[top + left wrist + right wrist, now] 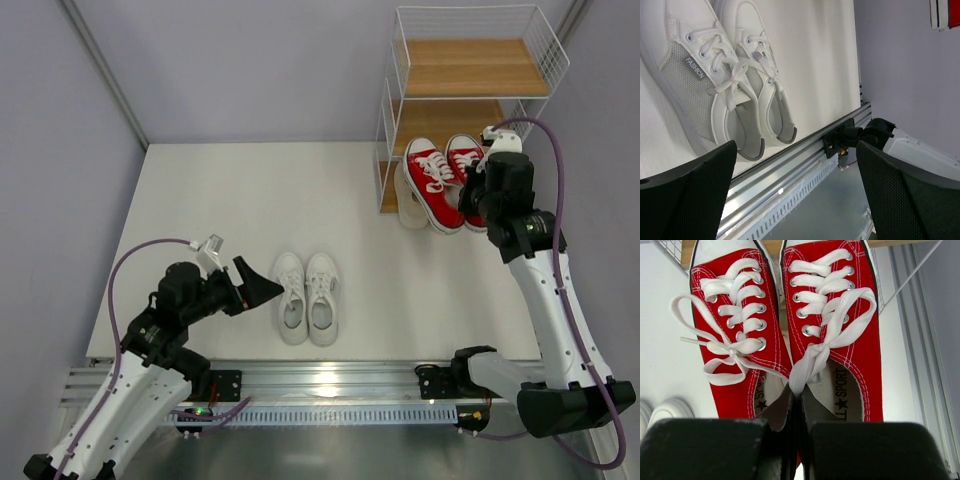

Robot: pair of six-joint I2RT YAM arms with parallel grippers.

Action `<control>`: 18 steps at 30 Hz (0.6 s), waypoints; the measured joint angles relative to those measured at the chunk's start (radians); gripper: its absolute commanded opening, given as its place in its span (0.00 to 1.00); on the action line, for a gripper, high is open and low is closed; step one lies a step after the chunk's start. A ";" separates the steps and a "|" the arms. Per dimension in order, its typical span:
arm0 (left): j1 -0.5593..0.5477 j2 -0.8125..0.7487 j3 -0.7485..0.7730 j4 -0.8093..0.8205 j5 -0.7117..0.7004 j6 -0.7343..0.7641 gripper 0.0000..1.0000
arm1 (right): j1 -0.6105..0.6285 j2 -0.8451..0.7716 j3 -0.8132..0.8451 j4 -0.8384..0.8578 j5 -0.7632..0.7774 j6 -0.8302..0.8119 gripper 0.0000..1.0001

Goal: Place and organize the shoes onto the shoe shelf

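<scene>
The red shoes hang side by side in front of the shoe shelf, toes toward it. My right gripper is shut on their two inner heel walls, pinched together, with the white laces in front of it. A cream shoe lies under them at the shelf's foot, mostly hidden. The white shoes stand as a pair on the table's near middle. My left gripper is open just left of them, and in the left wrist view it holds nothing, with the white pair ahead.
The shelf's top and middle boards show bare wood. The shelf's wire side and a board sit just past the red toes. The metal rail runs along the table's near edge. Grey walls close in on both sides.
</scene>
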 measured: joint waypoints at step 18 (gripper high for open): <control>0.000 -0.019 0.028 -0.039 -0.011 0.011 1.00 | -0.090 0.121 0.092 0.140 -0.072 -0.010 0.04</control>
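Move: The right hand holds the red shoes; the middle shelf they are going to has its centre about 23 cm ahead, 3 cm left and 7 cm below. The top shelf lies equally far ahead and left but some 13 cm above the hand, and the beige shoes stand roughly 20 cm ahead, 4 cm left and 25 cm below. From the idle left hand, the middle shelf is some 39 cm ahead, 50 cm right and 4 cm higher. Keeping both red shoes pinched, the right hand pushes about 5 cm forward into the middle shelf, rising 3 cm. ##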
